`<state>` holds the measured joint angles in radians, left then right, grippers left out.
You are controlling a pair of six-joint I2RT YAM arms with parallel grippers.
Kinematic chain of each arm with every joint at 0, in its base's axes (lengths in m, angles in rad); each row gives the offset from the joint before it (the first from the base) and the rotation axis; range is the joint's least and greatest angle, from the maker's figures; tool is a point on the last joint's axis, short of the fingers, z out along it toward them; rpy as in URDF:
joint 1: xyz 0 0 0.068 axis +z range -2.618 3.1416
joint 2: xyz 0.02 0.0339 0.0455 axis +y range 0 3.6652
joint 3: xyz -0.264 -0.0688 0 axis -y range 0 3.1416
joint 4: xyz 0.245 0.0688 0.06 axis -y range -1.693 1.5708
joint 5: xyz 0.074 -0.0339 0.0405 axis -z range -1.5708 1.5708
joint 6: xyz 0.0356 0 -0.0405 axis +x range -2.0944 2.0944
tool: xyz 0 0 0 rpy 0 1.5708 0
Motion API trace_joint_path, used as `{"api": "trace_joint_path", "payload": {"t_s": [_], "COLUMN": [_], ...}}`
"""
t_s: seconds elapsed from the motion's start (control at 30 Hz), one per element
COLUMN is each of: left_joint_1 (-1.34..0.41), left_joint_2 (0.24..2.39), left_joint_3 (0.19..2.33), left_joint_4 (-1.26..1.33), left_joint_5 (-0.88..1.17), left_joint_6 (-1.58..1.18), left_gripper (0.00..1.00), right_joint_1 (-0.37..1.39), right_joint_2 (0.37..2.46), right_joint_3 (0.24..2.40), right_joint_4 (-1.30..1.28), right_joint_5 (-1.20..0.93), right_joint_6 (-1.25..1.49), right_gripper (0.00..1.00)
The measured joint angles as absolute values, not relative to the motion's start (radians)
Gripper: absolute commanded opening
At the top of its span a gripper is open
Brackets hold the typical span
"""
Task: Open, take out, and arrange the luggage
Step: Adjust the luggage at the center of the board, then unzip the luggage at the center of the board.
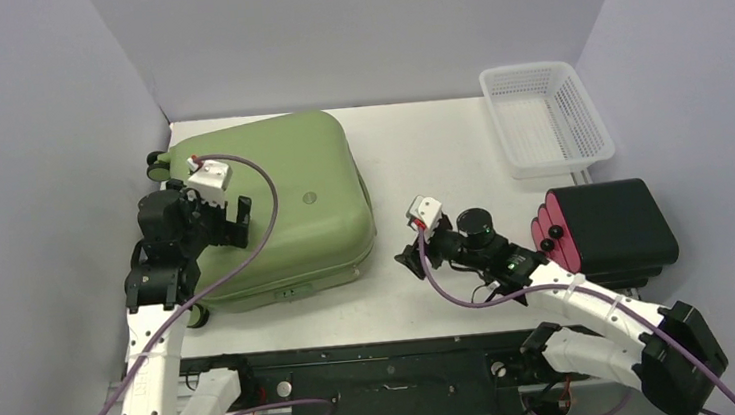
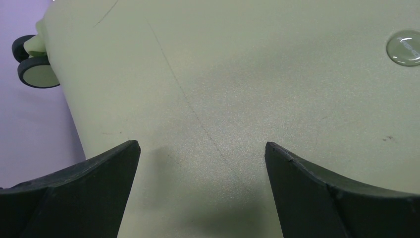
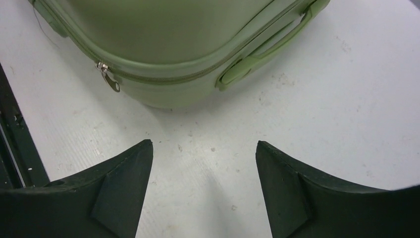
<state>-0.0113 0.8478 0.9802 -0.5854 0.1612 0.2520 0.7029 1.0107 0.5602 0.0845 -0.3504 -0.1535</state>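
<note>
The olive-green luggage (image 1: 293,199) lies flat and zipped shut on the left half of the table, its black wheels (image 1: 156,166) at the far left. My left gripper (image 1: 236,222) is open and empty, close above the lid's left part; the lid (image 2: 237,79) fills the left wrist view, with a wheel (image 2: 34,72) at its left. My right gripper (image 1: 410,259) is open and empty, low over the table just right of the luggage's near right corner. The right wrist view shows that corner (image 3: 168,29), the zipper pull (image 3: 110,79) and the side handle (image 3: 267,47).
A white mesh basket (image 1: 546,117) stands at the back right. A black case with a pink-red side (image 1: 611,229) lies at the right, near my right arm. The black base rail (image 1: 378,372) runs along the near edge. Walls close in on the left and right.
</note>
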Motion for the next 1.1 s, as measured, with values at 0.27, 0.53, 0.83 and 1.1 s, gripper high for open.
{"api": "trace_joint_path", "payload": {"t_s": [0.27, 0.53, 0.83, 1.1], "left_joint_1": [0.023, 0.057, 0.103, 0.13], "left_joint_2": [0.854, 0.871, 0.793, 0.686], "left_joint_3": [0.962, 0.994, 1.147, 1.014], "left_joint_4": [-0.561, -0.598, -0.913, -0.985], "left_joint_5": [0.149, 0.136, 0.153, 0.126], "left_joint_6": [0.28, 0.321, 0.344, 0.344], "left_gripper": [0.96, 0.96, 0.96, 0.96], "right_joint_1": [0.74, 0.882, 1.033, 1.135], "right_joint_2": [1.074, 1.213, 1.25, 1.371], "right_joint_3": [0.53, 0.552, 0.564, 0.647], "right_joint_4": [0.198, 0.284, 0.297, 0.284], "right_joint_5": [-0.232, -0.125, -0.106, 0.103], "right_joint_6": [0.011, 0.157, 0.205, 0.274], "right_gripper": [0.59, 0.57, 0.52, 0.42]}}
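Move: The luggage lies under and beside the left hand: its middle is about 9 cm to the right, level fore and aft, some 14 cm below, and its near-left wheel about 14 cm back and 6 cm left. From the right hand, the luggage's middle is roughly 11 cm ahead and 25 cm left. Its near right corner is only about 9 cm left and 2 cm ahead, and its side handle some 15 cm ahead and 8 cm left. Left some 10 cm, sinking and drawing back about 5 cm each, the right hand comes round to the robot's side of the luggage's near right corner, rolling about 15 degrees while its fingers partly close beside the zipper pull. The left hand edges left, then draws back some 8 cm off the luggage's top towards its near-left corner, rising briefly before dipping, tilting down and staying wide open. ##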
